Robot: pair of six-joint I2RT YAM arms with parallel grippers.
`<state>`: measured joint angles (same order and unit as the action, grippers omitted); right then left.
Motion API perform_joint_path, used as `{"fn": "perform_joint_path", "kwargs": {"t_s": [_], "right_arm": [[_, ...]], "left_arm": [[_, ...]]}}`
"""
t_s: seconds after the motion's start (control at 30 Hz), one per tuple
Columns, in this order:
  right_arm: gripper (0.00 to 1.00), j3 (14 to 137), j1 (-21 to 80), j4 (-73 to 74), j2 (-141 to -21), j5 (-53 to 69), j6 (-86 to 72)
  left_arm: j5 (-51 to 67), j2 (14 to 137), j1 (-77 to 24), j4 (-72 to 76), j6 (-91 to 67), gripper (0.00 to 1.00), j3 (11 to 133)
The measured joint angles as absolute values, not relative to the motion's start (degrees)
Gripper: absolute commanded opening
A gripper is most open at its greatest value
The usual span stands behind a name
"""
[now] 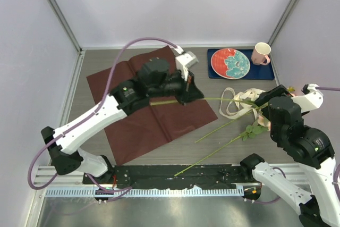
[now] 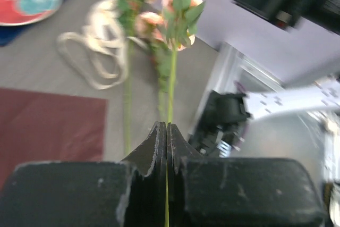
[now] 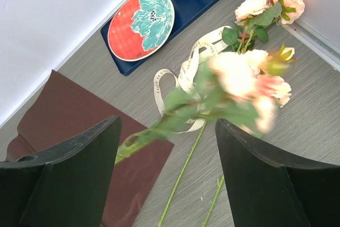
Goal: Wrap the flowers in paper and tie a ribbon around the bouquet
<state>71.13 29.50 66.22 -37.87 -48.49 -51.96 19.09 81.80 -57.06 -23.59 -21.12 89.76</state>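
Observation:
My left gripper (image 1: 192, 95) reaches over the dark red paper (image 1: 143, 120) and is shut on the thin green stem of one rose (image 2: 180, 3). That stem (image 1: 223, 99) runs right, lifted off the table, to my right gripper (image 1: 261, 101). In the right wrist view the held rose (image 3: 239, 78) is blurred and hangs between the wide-open fingers (image 3: 90, 152) of the right gripper (image 3: 167, 125), which close on nothing. Two more flowers (image 1: 223, 126) lie on the table with their heads (image 3: 265, 9) near the right wall. The cream ribbon (image 1: 236, 102) lies looped beneath them.
A red and teal plate (image 1: 230, 62) and a pink cup (image 1: 261, 53) stand on a small dark blue mat (image 1: 213, 72) at the back right. The walls of the enclosure close in the left, back and right sides.

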Motion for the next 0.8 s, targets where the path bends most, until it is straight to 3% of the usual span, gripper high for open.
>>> {"fn": "perform_joint_path", "kwargs": {"t_s": [0.33,0.4,0.43,0.5,0.53,0.57,0.67,0.8], "right_arm": [[0.81,75.20,29.50,62.22,-40.29,-48.56,-47.18],[0.81,75.33,29.50,60.93,-40.64,-48.25,-46.26],[0.81,75.24,29.50,60.47,-40.77,-47.94,-45.89],[0.82,74.59,29.50,59.51,-40.91,-46.94,-45.39],[0.82,73.84,29.50,58.87,-40.91,-46.13,-45.21],[0.82,72.88,29.50,58.37,-40.91,-45.30,-45.08],[0.82,70.00,29.50,57.30,-41.19,-42.30,-44.80],[0.82,67.77,29.50,56.93,-41.34,-38.83,-44.18]], "left_arm": [[6.31,77.43,-36.27,-27.00,-18.63,0.02,82.00],[5.56,77.93,-33.45,-27.42,-17.37,0.19,80.27],[6.17,78.63,-32.97,-27.88,-16.34,0.40,79.88],[9.02,81.21,-32.97,-28.05,-14.06,0.52,80.31],[10.68,82.87,-33.19,-28.29,-12.95,0.68,80.93],[12.45,85.32,-33.47,-28.69,-11.79,0.75,82.00],[15.88,95.20,-35.22,-32.12,-5.93,0.76,87.37],[15.92,110.00,-37.87,-37.43,1.17,0.70,96.68]]}}
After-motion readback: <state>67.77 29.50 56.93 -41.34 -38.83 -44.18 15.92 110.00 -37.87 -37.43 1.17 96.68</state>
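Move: My left hand grips a flower by its stem. The middle of the dark red paper lies about 19 cm ahead of this hand, 18 cm to its left and 36 cm below. The loose ribbon is roughly 21 cm ahead and 24 cm right, and the nearer loose stem's middle some 8 cm ahead and 17 cm right, both down on the table. From my open right hand, the paper's middle is about 18 cm ahead and 50 cm left, 31 cm lower. I swing the held flower away from my right hand, carrying it forward and left about 15 cm each way over the paper, my left wrist turning some 35 degrees counter-clockwise. Then I open wide to let go of the stem while sinking some 15 cm towards the paper and easing back right, the wrist turning back. My right hand stays open and shifts about 5 cm left and forward. ##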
